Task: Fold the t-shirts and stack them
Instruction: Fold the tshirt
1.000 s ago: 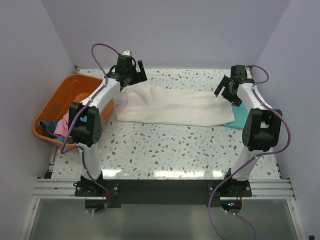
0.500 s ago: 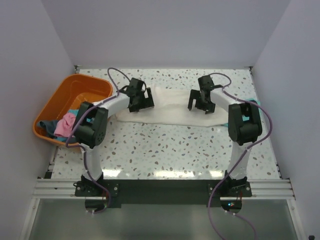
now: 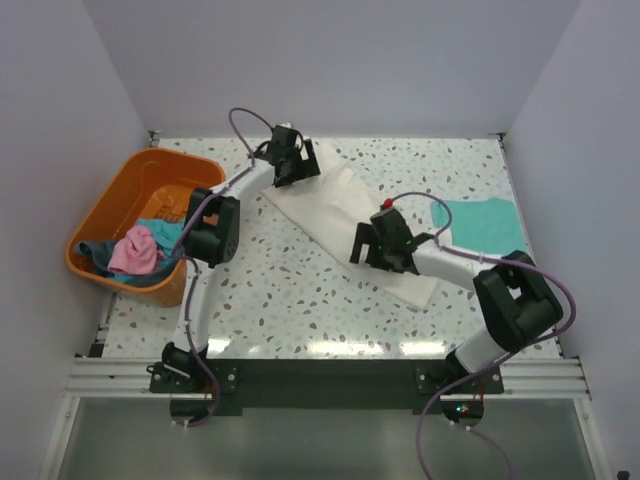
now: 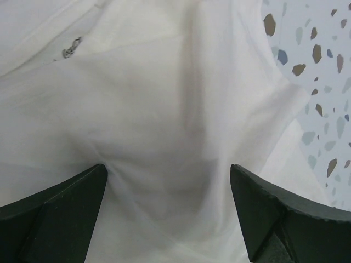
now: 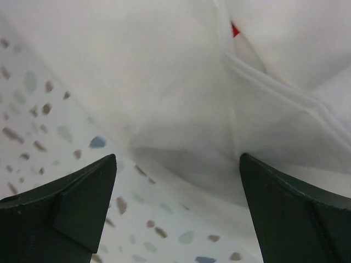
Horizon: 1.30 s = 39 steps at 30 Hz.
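Note:
The cream-white t-shirt (image 3: 330, 212), folded into a long band, lies slanted from the back left toward the front right of the table. My left gripper (image 3: 293, 166) stands open over its far end, fingertips (image 4: 60, 211) pressing into the cloth (image 4: 164, 98). My right gripper (image 3: 378, 247) stands open at the band's near part, one fingertip (image 5: 299, 213) on the cream cloth (image 5: 164, 71), the other over bare table by the cloth's edge. A bit of red print (image 5: 235, 29) shows in a fold. The teal-green t-shirt (image 3: 482, 224) lies flat at the right.
An orange basket (image 3: 118, 195) stands at the left edge with pink and blue clothes (image 3: 135, 250) in it. Grey walls close the table on three sides. Speckled tabletop (image 3: 290, 290) shows in front of the cream shirt.
The cream shirt has swung from lying across the back to a slant. The left gripper came down at the back and the right gripper came forward to the middle. The teal shirt is now uncovered.

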Motion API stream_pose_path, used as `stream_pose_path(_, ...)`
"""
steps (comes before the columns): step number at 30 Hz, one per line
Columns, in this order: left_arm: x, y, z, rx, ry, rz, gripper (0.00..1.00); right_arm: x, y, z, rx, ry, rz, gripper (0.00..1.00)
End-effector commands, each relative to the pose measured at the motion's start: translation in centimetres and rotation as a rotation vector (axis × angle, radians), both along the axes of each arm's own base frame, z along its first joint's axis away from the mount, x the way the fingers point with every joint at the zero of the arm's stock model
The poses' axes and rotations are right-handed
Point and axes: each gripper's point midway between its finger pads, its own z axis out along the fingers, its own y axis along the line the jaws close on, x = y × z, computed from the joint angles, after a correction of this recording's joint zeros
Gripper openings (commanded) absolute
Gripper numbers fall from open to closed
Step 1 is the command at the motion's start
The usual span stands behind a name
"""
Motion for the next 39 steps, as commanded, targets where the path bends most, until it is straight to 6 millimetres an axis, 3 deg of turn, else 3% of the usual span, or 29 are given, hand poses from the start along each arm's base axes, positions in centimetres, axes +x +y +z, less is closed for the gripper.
stream_pose_path(1, 0.7, -1.0, -3.9, -0.015, 0.069, -0.063, 1.00, -10.3, 3.8, -4.9, 0.116, 0.284, -0.044, 0.99)
stream_pose_path(3, 1.9, -1.9, -3.6, -0.049, 0.045, -0.071, 1.00, -11.6, 5.9, -4.4, 0.148, 0.277, -0.002, 0.99)
stream_pose_path(4, 2.4, -2.5, -3.3, -0.076, 0.025, -0.082, 1.00, -12.7, 8.5, -3.7, 0.183, 0.271, 0.074, 0.99)
stream_pose_path(6, 2.9, -2.7, -3.5, -0.097, 0.014, -0.065, 1.00, -13.6, 11.1, -2.8, 0.209, 0.268, 0.153, 0.99)
stream_pose_path(7, 3.3, -2.6, -3.5, -0.093, 0.003, -0.052, 1.00, -14.3, 13.2, -2.2, 0.218, 0.260, 0.217, 0.99)
stream_pose_path(11, 3.7, -0.5, -5.0, -0.062, 0.051, 0.049, 1.00, -15.9, 16.8, -1.2, 0.256, 0.279, 0.324, 0.99)
stream_pose_path(15, 4.1, 1.7, -6.1, -0.066, 0.077, 0.132, 1.00, -16.4, 18.4, 0.3, 0.288, 0.268, 0.394, 0.99)
stream_pose_path(21, 6.0, 3.0, -5.4, -0.097, 0.046, 0.216, 1.00, -15.2, 20.2, 7.0, 0.329, 0.089, 0.561, 0.99)
stream_pose_path(23, 6.7, 3.2, -5.4, -0.122, 0.033, 0.251, 1.00, -14.8, 19.9, 9.1, 0.340, 0.018, 0.581, 0.99)
stream_pose_path(28, 7.9, 3.2, -5.6, -0.235, 0.025, 0.284, 1.00, -13.7, 17.9, 10.4, 0.284, -0.076, 0.550, 0.99)
stream_pose_path(32, 8.8, 1.4, -2.8, -0.310, -0.047, 0.194, 1.00, -12.8, 16.3, 10.4, 0.295, -0.092, 0.477, 0.99)
stream_pose_path(37, 8.6, -0.8, 6.4, -0.375, -0.179, 0.061, 1.00, -11.9, 14.1, 10.8, 0.200, -0.119, 0.468, 0.99)
stream_pose_path(38, 8.5, -0.9, 10.0, -0.384, -0.229, 0.041, 1.00, -11.8, 13.7, 10.8, 0.189, -0.125, 0.455, 0.99)
stream_pose_path(39, 7.9, -0.9, 11.6, -0.376, -0.231, 0.032, 1.00, -11.8, 13.1, 10.6, 0.178, -0.122, 0.440, 0.99)
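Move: The right hand's open fingers are on the slanting white t-shirt, whose middle is about 8 cm ahead and 3 cm left of them. The bare patch that this half is going to lies roughly 15 cm back and 19 cm left; the folded teal shirt is some 26 cm right and 3 cm ahead. From the left hand, also on the cloth, the white t-shirt's middle lies about 15 cm back and 10 cm right, and the orange basket some 35 cm left and 16 cm back. Pressing on the cloth with its open fingers, the right hand drags the t-shirt's near half left and back towards the robot, about 19 by 14 cm, turning some 25 degrees counter-clockwise, then lifts clear by nearly 10 cm and eases forward and right. Meanwhile the left hand, also open, pushes the far end forward about 9 cm, its right side rolling up some 20 degrees. ##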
